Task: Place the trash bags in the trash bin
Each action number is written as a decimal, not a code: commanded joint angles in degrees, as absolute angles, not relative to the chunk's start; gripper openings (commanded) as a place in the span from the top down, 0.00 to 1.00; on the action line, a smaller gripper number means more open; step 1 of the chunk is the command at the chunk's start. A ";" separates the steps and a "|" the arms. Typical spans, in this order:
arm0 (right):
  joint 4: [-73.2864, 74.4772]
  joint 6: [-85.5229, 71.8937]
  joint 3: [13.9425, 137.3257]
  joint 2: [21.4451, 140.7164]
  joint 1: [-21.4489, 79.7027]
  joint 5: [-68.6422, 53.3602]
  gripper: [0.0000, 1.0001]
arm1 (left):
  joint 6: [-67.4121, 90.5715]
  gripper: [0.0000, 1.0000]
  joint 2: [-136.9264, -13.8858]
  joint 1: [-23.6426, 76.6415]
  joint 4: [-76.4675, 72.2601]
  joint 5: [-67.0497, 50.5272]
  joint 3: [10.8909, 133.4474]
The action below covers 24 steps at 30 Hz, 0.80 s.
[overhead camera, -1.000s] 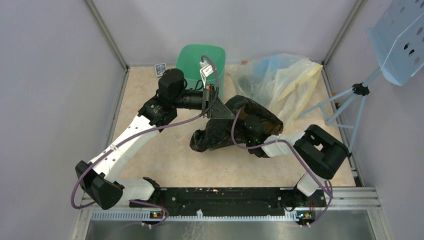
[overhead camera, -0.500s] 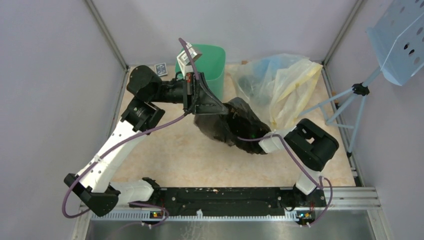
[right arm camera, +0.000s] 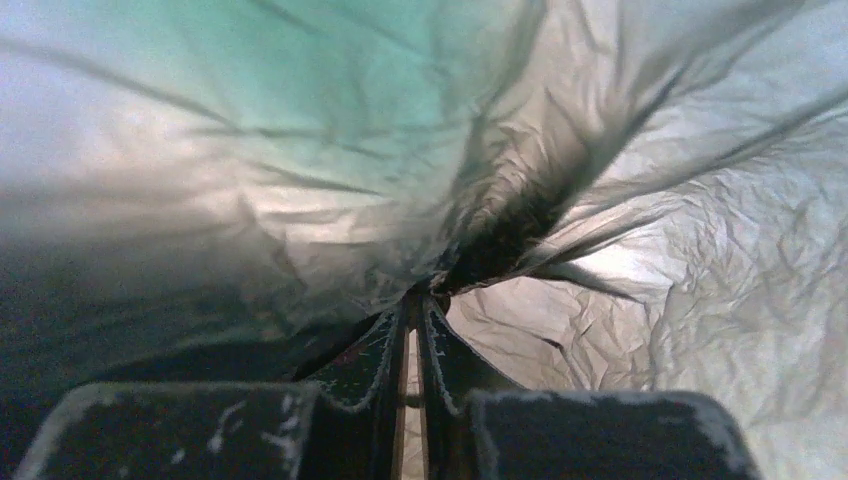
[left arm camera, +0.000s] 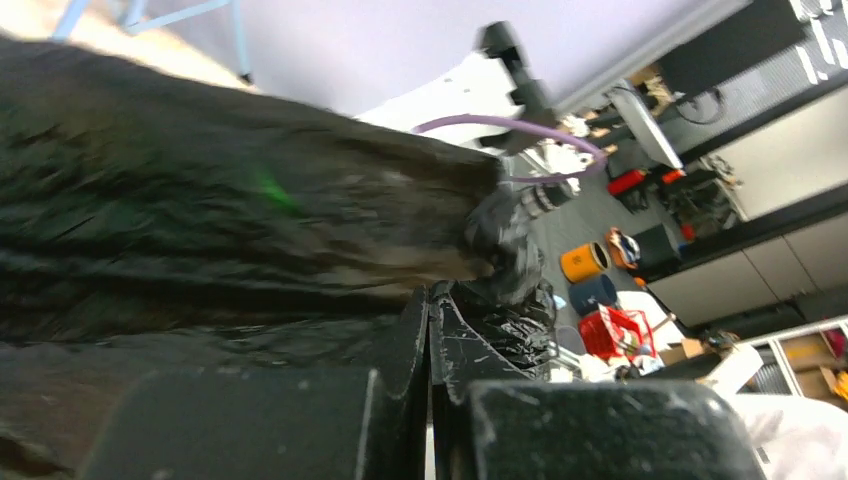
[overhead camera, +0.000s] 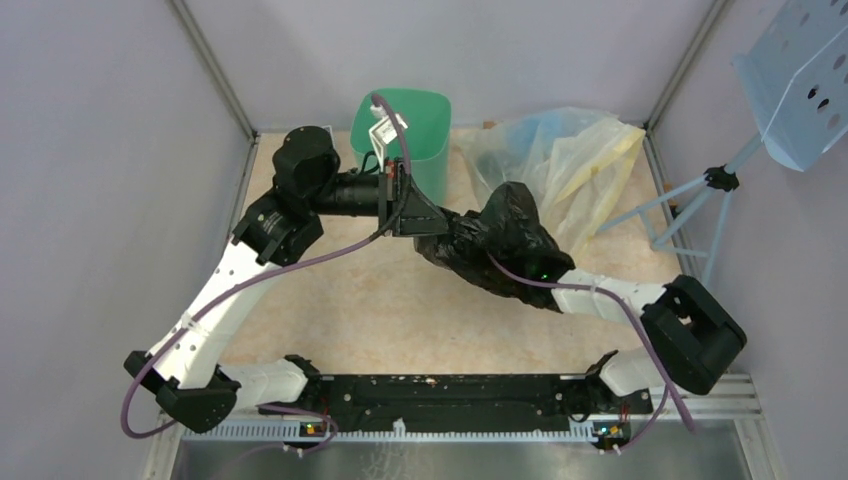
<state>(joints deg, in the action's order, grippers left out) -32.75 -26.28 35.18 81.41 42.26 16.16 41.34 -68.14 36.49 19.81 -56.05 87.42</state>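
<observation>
The black trash bag (overhead camera: pixel 497 236) hangs bunched between my two arms, just right of the mint-green trash bin (overhead camera: pixel 432 150) at the back. My left gripper (overhead camera: pixel 438 226) is shut on the bag's left end. In the left wrist view its jaws (left arm camera: pixel 430 305) meet with crinkled black film (left arm camera: pixel 500 320) pinched at the tips. From above, the bag covers my right gripper. The right wrist view looks along the thin bag film (right arm camera: pixel 300 180), which gathers into a pinch at the nearly closed right gripper (right arm camera: pixel 417 303).
A heap of clear and yellowish plastic bags (overhead camera: pixel 570 160) lies at the back right. A pale blue perforated stand on a tripod (overhead camera: pixel 720 185) stands at the right wall. A small dark card (overhead camera: pixel 321 138) lies left of the bin. Grey walls enclose the tabletop.
The bag has come up off the table and moved to the right, pulled narrower between the grippers. My right arm has moved to the right; my left wrist has swung up beside the bin.
</observation>
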 commanded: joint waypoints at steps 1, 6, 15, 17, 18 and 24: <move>-25.76 -20.78 38.44 74.74 42.56 19.68 0.87 | 32.59 1.00 -68.39 36.50 29.29 -49.94 88.01; -18.15 -18.93 41.41 70.45 42.58 18.79 0.67 | 30.70 1.00 -68.01 36.51 31.01 -46.25 87.92; -11.53 -18.74 38.27 71.14 42.62 16.04 0.65 | 30.57 0.99 -69.82 35.34 32.23 -36.71 98.99; -11.49 -18.68 37.22 71.81 42.62 15.18 0.65 | 30.58 1.00 -71.34 35.15 32.16 -35.52 102.93; -11.70 -18.57 36.67 71.86 42.63 14.65 0.65 | 30.59 1.00 -71.96 35.05 32.10 -34.89 104.21; -17.49 -15.93 31.12 67.98 43.94 9.38 0.64 | 29.78 1.00 -76.02 33.03 33.65 -31.62 108.36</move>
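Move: Inside the black trash bag is the right hand, the bag's middle being about 5 cm back, 3 cm left and 5 cm above it. From the left hand, pinching the edge up high, that middle lies some 13 cm ahead, 12 right and 25 down. The bin stands about 38 cm ahead, 8 left and 33 below the left hand; the clear bag is 38 ahead, 28 right and 36 below it. Shaking the black bag open between them, both hands bob out of step: the left keeps its pinch, dips 4–5 cm, then climbs well past its start while going some 6 cm forward towards the bin and swinging counter-clockwise. The right, still inside, rises 5 cm as its fingers part about a third, then drops about 7 cm, drawing back and right, its left side rolling down. ##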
